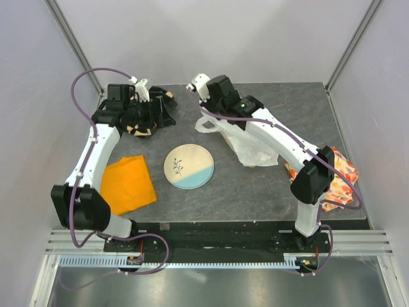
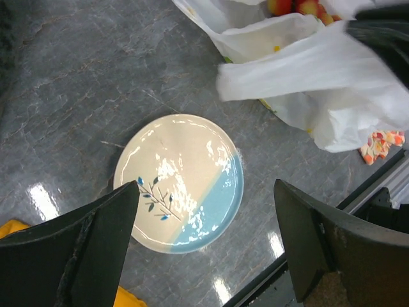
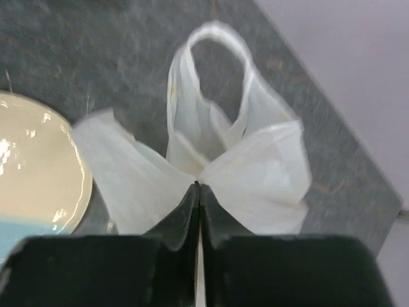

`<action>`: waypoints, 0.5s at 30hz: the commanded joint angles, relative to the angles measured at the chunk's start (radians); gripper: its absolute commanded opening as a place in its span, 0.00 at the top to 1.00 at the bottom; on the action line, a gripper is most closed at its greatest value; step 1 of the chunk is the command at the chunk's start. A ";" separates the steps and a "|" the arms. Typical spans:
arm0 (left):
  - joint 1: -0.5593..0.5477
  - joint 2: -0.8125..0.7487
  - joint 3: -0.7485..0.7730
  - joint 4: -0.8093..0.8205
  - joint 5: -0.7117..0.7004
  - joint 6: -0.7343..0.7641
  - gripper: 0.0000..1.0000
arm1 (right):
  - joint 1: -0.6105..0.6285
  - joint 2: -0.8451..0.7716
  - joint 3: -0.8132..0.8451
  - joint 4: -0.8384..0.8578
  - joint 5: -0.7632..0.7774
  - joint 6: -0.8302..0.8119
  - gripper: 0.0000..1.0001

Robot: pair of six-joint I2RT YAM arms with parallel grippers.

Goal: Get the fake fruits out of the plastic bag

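Note:
The white plastic bag [image 1: 246, 144] lies crumpled right of the table's middle. My right gripper [image 1: 213, 116] reaches down to the bag's left end; in the right wrist view the right gripper [image 3: 198, 187] is shut on a bunched fold of the plastic bag [image 3: 255, 173], whose handle loop stands behind. In the left wrist view red and yellow fake fruits [image 2: 295, 6] show inside the mouth of the plastic bag [image 2: 307, 70]. My left gripper [image 1: 153, 114] hovers at the back left; the left gripper [image 2: 206, 187] is open and holds nothing.
A cream and blue plate [image 1: 188, 166] sits mid-table, left of the bag. An orange cloth [image 1: 128, 182] lies front left. A black bag with a beige mark [image 1: 144, 125] lies under the left gripper. A fruit-patterned cloth [image 1: 339, 179] lies at the right edge.

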 commanded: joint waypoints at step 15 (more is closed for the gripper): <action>-0.225 0.674 0.618 0.105 -0.111 -0.029 0.05 | -0.013 -0.540 -0.470 -0.194 -0.061 -0.105 1.00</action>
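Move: The right fingertips already have the plastic bag's rim between them. The bag's free handle loop hangs about 9 cm below them, 1 cm back and 1 cm to their right; the fruits lie some 14 cm to the right, 5 cm back and 15 cm down. From the open left hand, that loop is about 6 cm ahead, 9 cm right and 9 cm down, with the plate about 7 cm back, 5 cm right and 17 cm below. Pinching the bag's rim, the right hand finishes closing its fingers and drags the plastic back and to the right, roughly 12 cm and 11 cm, dipping slightly before rising to end a little higher. The left hand, fingers still wide open, reaches forward about 12 cm while sinking, then swings right as well, coming close to the free handle loop; no touch there can be made out. ##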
